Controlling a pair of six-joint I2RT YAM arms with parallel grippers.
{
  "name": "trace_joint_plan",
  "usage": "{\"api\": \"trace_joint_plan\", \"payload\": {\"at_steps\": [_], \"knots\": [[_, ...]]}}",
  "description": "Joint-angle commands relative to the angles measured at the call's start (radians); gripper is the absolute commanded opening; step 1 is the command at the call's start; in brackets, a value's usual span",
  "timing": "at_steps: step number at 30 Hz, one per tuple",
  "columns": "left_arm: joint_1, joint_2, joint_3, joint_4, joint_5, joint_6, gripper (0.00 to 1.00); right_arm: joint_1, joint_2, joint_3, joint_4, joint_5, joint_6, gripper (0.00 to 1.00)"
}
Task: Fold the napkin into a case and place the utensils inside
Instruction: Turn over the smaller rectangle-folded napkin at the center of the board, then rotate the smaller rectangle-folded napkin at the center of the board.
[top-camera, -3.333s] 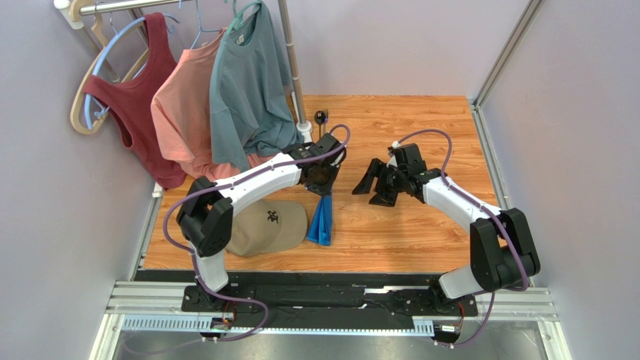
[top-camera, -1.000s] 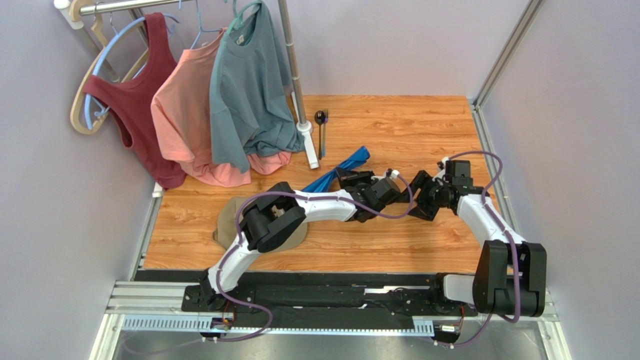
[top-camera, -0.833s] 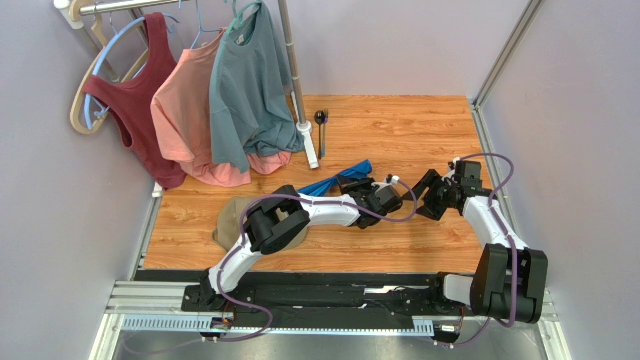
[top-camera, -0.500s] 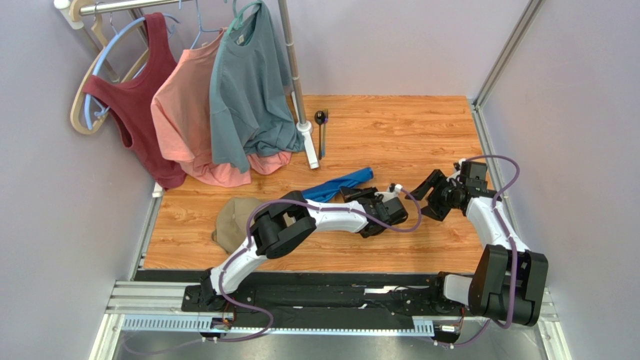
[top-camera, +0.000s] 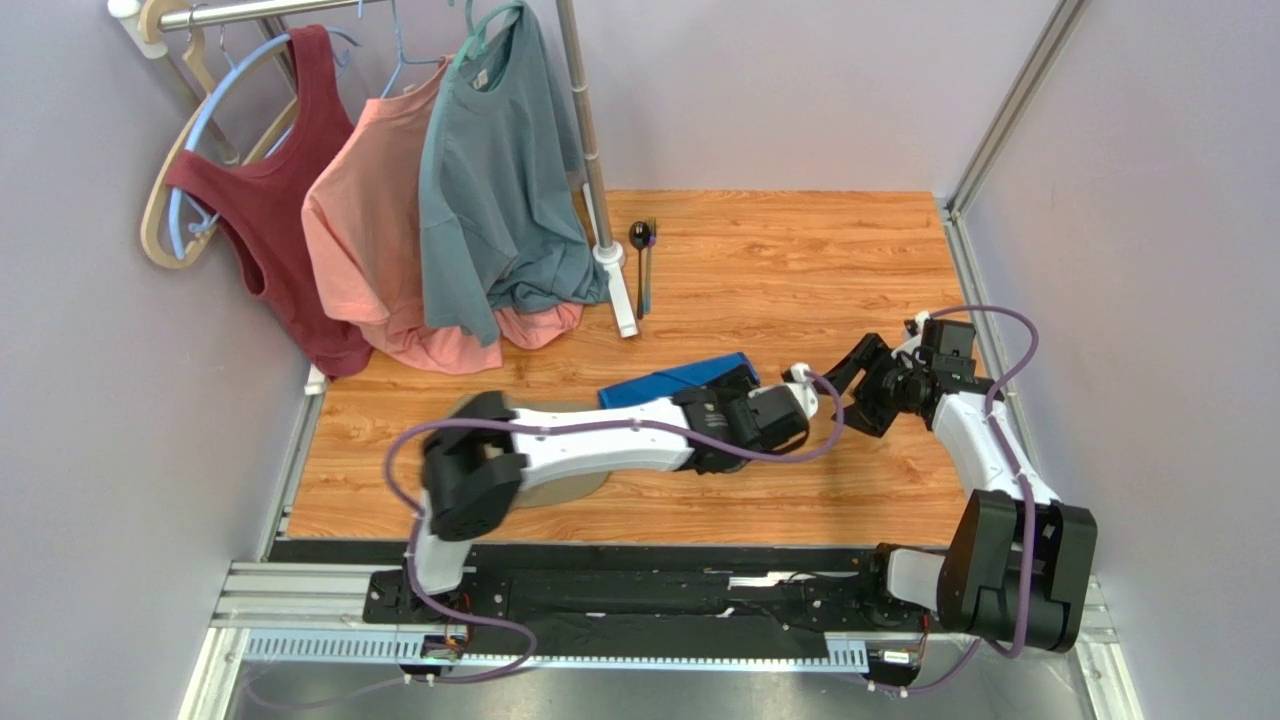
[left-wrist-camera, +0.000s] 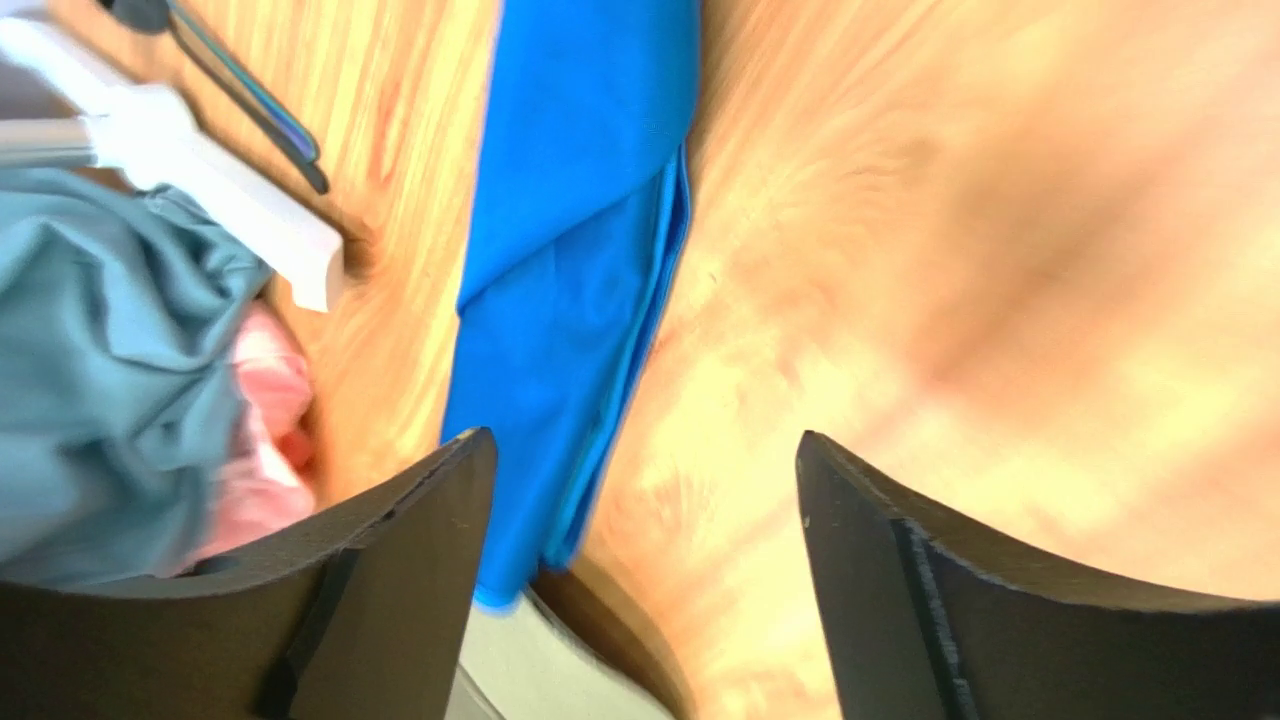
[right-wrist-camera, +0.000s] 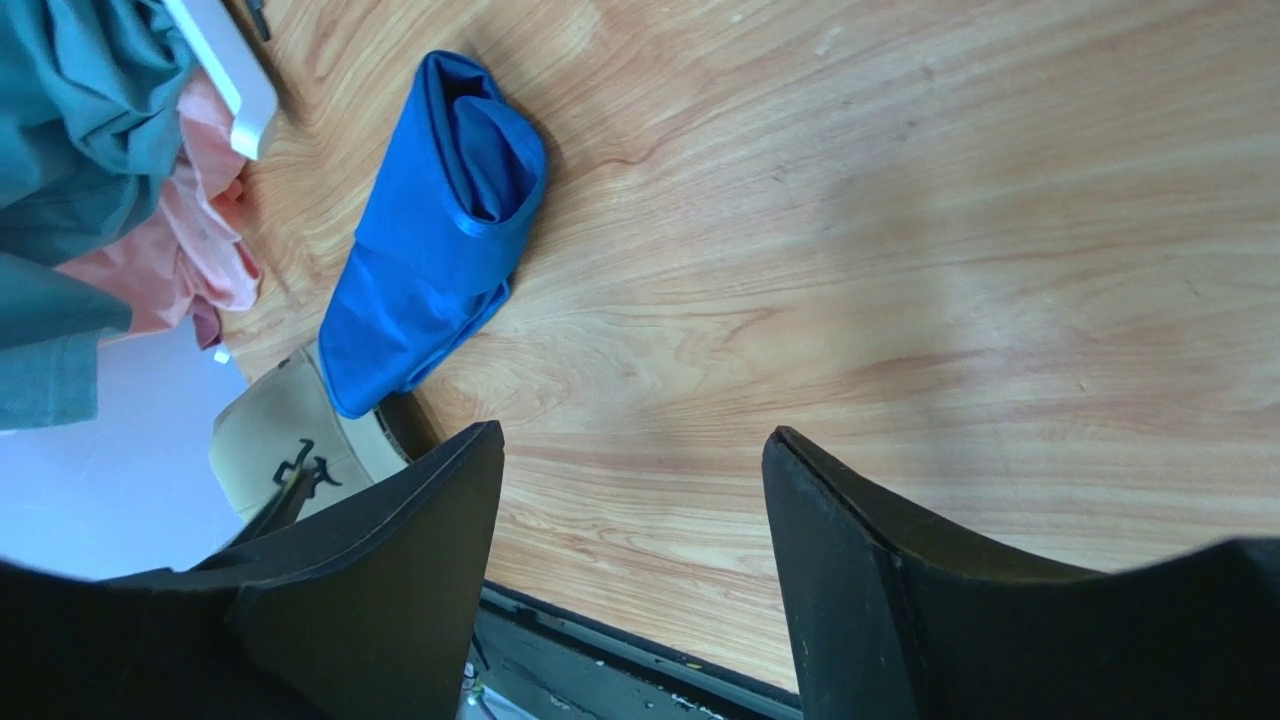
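Observation:
The blue napkin (top-camera: 676, 381) lies flat on the wooden table as a narrow folded strip, one end near the tan cap. It runs up the left wrist view as the napkin (left-wrist-camera: 579, 300) and sits upper left in the right wrist view as the napkin (right-wrist-camera: 436, 240), its far end looped open. My left gripper (top-camera: 736, 420) hovers just beside it on the near side, open (left-wrist-camera: 643, 443) with nothing between the fingers. My right gripper (top-camera: 860, 393) is open (right-wrist-camera: 631, 450) over bare wood to the napkin's right. The utensils (top-camera: 643, 263) lie side by side at the back, also seen as the utensils (left-wrist-camera: 241, 83).
A clothes rack's white foot (top-camera: 619, 293) stands left of the utensils, with a teal T-shirt (top-camera: 496, 165), a pink top and a red tank top hanging. The tan cap (right-wrist-camera: 286, 435) lies under my left arm. Metal rails border the table's right side.
My left gripper opened and let go of the napkin, which dropped from a raised, slanted strip to lying flat. The left arm stretched out and swung. The right arm moved to the right.

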Motion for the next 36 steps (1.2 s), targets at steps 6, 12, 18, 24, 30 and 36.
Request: {"api": "trace_joint_plan", "payload": {"at_steps": [6, 12, 18, 24, 30, 36], "knots": [[0.231, -0.339, -0.147, 0.040, 0.525, -0.302, 0.12, 0.137, 0.097, 0.112, 0.121, -0.147, -0.012, 0.70], [0.418, -0.301, -0.249, 0.074, 0.646, -0.388, 0.00, 0.333, 0.215, 0.225, 0.196, -0.190, 0.005, 0.68], [0.478, -0.250, -0.299, 0.151, 0.676, -0.391, 0.00, 0.411, 0.380, 0.241, 0.429, -0.239, 0.141, 0.43], [0.498, -0.212, -0.331, 0.160, 0.656, -0.412, 0.00, 0.410, 0.494, 0.235, 0.574, -0.305, 0.152, 0.26], [0.511, -0.163, -0.361, 0.205, 0.672, -0.431, 0.00, 0.373, 0.583, 0.140, 0.749, -0.348, 0.183, 0.20], [0.512, -0.109, -0.355, 0.220, 0.688, -0.439, 0.00, 0.335, 0.623, 0.091, 0.764, -0.351, 0.163, 0.20]]}}
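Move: The folded napkin's middle lies about 7 cm ahead of the left hand, 5 cm to its left and 8 cm below. Counted from the same hand, the cap sits 24 cm left and 2 cm back, and the rack's white foot 19 cm ahead and 13 cm left. From the right hand the napkin's middle is some 23 cm left, 4 cm ahead and 8 cm below. Left hand shuts, arcs up, left and down onto napkin; right narrows, sweeping about 15 cm left towards it. ##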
